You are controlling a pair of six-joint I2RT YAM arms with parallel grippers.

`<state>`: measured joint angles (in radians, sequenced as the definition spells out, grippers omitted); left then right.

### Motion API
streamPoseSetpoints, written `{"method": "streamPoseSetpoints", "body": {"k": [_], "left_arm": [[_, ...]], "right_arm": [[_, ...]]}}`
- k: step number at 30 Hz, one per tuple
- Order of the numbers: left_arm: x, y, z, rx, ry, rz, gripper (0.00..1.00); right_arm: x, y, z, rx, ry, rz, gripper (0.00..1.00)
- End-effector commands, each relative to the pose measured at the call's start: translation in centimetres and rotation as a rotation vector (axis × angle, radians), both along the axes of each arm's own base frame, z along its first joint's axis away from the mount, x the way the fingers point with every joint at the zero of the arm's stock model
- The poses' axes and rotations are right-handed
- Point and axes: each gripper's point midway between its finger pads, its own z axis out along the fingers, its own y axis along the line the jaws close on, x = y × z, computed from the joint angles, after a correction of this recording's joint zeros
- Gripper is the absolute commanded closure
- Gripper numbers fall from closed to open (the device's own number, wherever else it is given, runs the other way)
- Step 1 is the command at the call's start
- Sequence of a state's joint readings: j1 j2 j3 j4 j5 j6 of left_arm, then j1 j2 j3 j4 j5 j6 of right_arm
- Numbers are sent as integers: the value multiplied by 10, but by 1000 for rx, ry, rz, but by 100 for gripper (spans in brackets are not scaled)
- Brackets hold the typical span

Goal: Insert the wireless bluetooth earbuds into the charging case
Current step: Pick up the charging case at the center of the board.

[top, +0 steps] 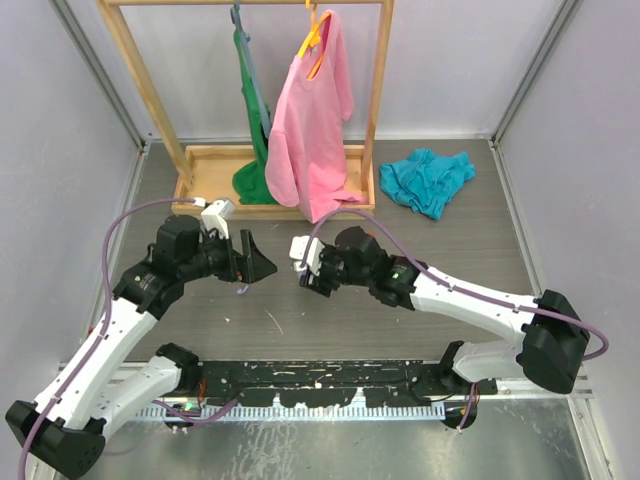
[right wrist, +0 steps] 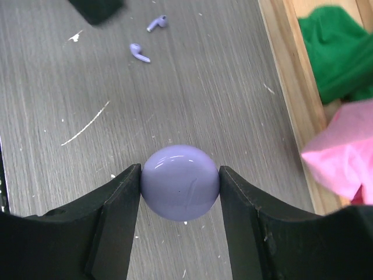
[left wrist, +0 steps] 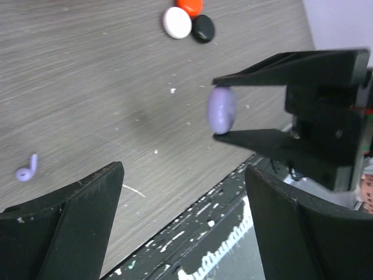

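My right gripper [right wrist: 180, 175] is shut on the round lilac charging case [right wrist: 180, 182], one finger on each side, holding it above the table. The left wrist view shows that case [left wrist: 221, 109] edge-on between the right fingers. Two lilac earbuds [right wrist: 140, 52] [right wrist: 157, 22] lie on the wood-grain table beyond the case. One of them [left wrist: 26, 169] also lies to the left of my left gripper [left wrist: 183, 175], which is open with nothing between its fingers. From above, the two grippers [top: 262, 265] [top: 305, 277] face each other closely, a lilac earbud [top: 241, 289] below the left one.
Round red [left wrist: 189, 6], white [left wrist: 176, 22] and black [left wrist: 203, 28] pieces sit together on the table. A wooden rack [top: 215, 155] with a green garment [top: 252, 120] and a pink one [top: 312, 120] stands behind. A teal cloth [top: 428, 180] lies at the back right. The black rail [left wrist: 210, 233] runs along the near edge.
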<state>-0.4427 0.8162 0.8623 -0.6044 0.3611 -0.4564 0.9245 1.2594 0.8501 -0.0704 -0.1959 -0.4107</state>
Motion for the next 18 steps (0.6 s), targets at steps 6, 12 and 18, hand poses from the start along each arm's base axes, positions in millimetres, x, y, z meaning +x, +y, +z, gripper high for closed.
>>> {"method": "streamPoseSetpoints", "body": {"k": [6, 12, 18], "left_arm": [[-4, -36, 17, -208, 15, -135, 31], [-5, -44, 8, -243, 55, -169, 44], [-4, -46, 1, -238, 78, -179, 50]], "right_arm": [[-11, 39, 50, 12, -355, 201, 52], [-13, 50, 56, 6, -397, 235, 52], [-15, 61, 57, 5, -410, 257, 52]]}}
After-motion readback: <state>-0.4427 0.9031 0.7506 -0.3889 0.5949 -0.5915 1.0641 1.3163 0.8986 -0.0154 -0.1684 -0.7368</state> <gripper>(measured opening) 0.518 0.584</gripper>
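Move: The charging case is already held between the right fingertips. From the left hand it lies about 10 cm to the right, roughly level in reach and some 4 cm lower. On the board, around 18 cm below the left hand, the white case is about 14 cm ahead and 21 cm to the right, with the black case about 12 cm ahead and 26 cm to the right. The nearer purple earbud lies some 3 cm ahead and 5 cm to the left. The right fingers keep their pinch on the charging case, carrying it about 4 cm left, also back and slightly up, towards the left hand while the wrist turns some 25 degrees, partly counter-clockwise. The left hand goes about 4 cm right and a little down to meet it, turning some 15 degrees, its wide-open fingers narrowing to about half; no left-hand touch can be seen. ##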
